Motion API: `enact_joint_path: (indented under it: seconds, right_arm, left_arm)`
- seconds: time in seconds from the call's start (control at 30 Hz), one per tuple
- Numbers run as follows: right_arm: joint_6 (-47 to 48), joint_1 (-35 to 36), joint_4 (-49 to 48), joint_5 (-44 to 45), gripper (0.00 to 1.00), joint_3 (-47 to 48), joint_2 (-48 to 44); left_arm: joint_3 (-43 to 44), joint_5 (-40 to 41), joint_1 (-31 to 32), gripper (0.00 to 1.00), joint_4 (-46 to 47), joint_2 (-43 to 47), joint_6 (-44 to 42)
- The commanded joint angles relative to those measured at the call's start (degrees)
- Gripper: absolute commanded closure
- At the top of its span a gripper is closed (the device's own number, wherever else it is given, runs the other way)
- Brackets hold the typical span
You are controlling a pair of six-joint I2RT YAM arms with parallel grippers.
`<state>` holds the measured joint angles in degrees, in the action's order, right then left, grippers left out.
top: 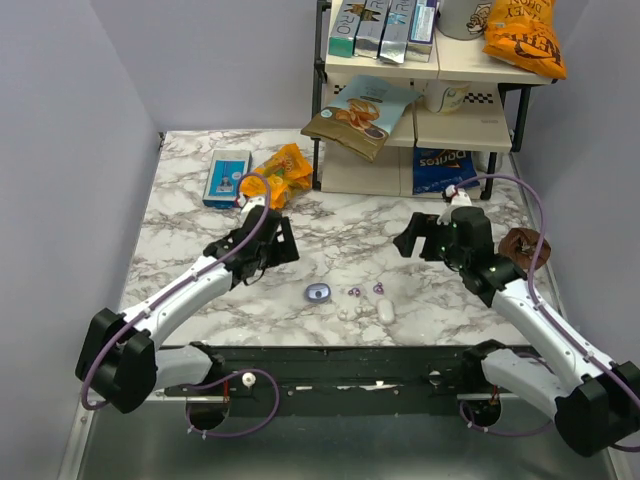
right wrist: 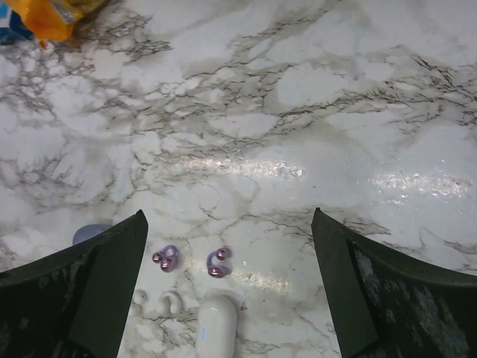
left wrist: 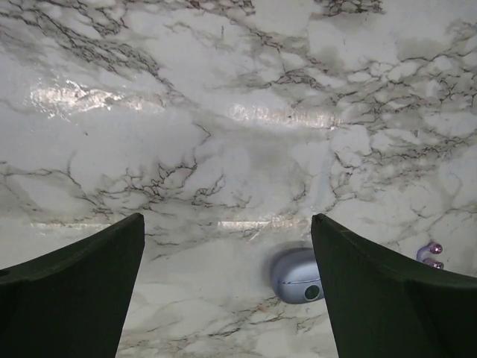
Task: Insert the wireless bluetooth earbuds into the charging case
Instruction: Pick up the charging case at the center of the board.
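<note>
The charging case (top: 318,292), a small round blue-lilac puck, lies on the marble near the front edge. In the left wrist view the charging case (left wrist: 297,275) sits just inside the right finger, low in the frame. The two purple earbuds (top: 353,291) (top: 378,288) lie just right of it, apart from each other. In the right wrist view both earbuds (right wrist: 165,258) (right wrist: 218,262) lie on the table between the fingers. My left gripper (left wrist: 227,220) hovers open behind and left of the case. My right gripper (right wrist: 227,212) hovers open behind and right of the earbuds. Neither holds anything.
A white oblong case (right wrist: 218,326) and two white earbuds (right wrist: 171,300) lie just in front of the purple ones. An orange snack bag (top: 278,172) and a blue box (top: 226,177) sit at the back left. A snack shelf (top: 420,90) stands at the back right, with a brown object (top: 522,245) at the right edge.
</note>
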<state>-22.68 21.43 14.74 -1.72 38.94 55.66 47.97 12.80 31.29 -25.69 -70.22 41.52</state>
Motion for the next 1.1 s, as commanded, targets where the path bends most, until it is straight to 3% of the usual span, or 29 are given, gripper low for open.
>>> enact_joint_path:
  seconds: [0.0,0.1,0.23,0.37,0.53,0.63,0.73,0.83,1.07]
  right_arm:
    - [0.9,2.2,-1.7,-5.0,0.0,0.1,-2.4]
    - [2.3,8.0,0.1,1.3,0.0,2.4,-2.7]
    - [-1.9,11.6,2.7,9.1,0.0,5.3,-0.7]
    - [-7.5,11.7,2.8,13.9,0.0,4.0,-1.4]
    - [-6.8,11.7,2.4,8.3,0.0,3.2,-3.3]
    - [-7.4,11.7,2.5,7.0,0.0,2.4,-5.3]
    - [-8.1,11.7,2.4,8.8,0.0,1.6,-6.9]
    - [-8.6,11.7,2.6,10.3,0.0,0.3,-7.8]
    - [-7.8,11.7,3.8,7.1,0.0,0.1,-7.7]
  left_arm:
    - [-5.5,3.3,5.8,0.01,3.8,5.4,5.8]
    - [-6.8,8.0,10.5,0.01,4.5,7.3,8.4]
    - [-2.7,19.4,22.6,0.01,-0.8,4.4,14.5]
    - [-0.9,22.4,25.7,0.01,-7.8,1.3,22.8]
    - [-2.4,24.0,27.2,0.01,-11.7,0.9,37.1]
    - [-6.2,23.7,27.3,0.01,-10.5,3.3,40.6]
    - [-8.5,22.4,27.3,0.01,-6.9,6.0,40.3]
    - [-7.3,19.1,28.6,0.01,-2.0,5.7,33.8]
    - [0.2,23.2,33.4,0.01,-6.7,-2.5,31.3]
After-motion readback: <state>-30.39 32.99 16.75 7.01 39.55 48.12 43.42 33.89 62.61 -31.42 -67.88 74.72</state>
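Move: The grey-blue charging case I want lies about 9 cm to the right of my left hand, some 3 cm nearer to me and 9 cm below. The two purple earbuds are roughly 8 and 13 cm to the right of the case, about level with it; the small white earbuds lie some 7 cm right of the case and 5 cm nearer. From my right hand the case is about 23 cm left, 2 cm back and 13 cm down. With fingers still wide open, I draw my left hand back about 9 cm and some 7 cm to the right towards the charging case, quickly right at first, then a short sway left and right again, ending only about a centimetre lower. My open right hand shifts some 3 cm left, about 4 cm up and 3 cm back. ##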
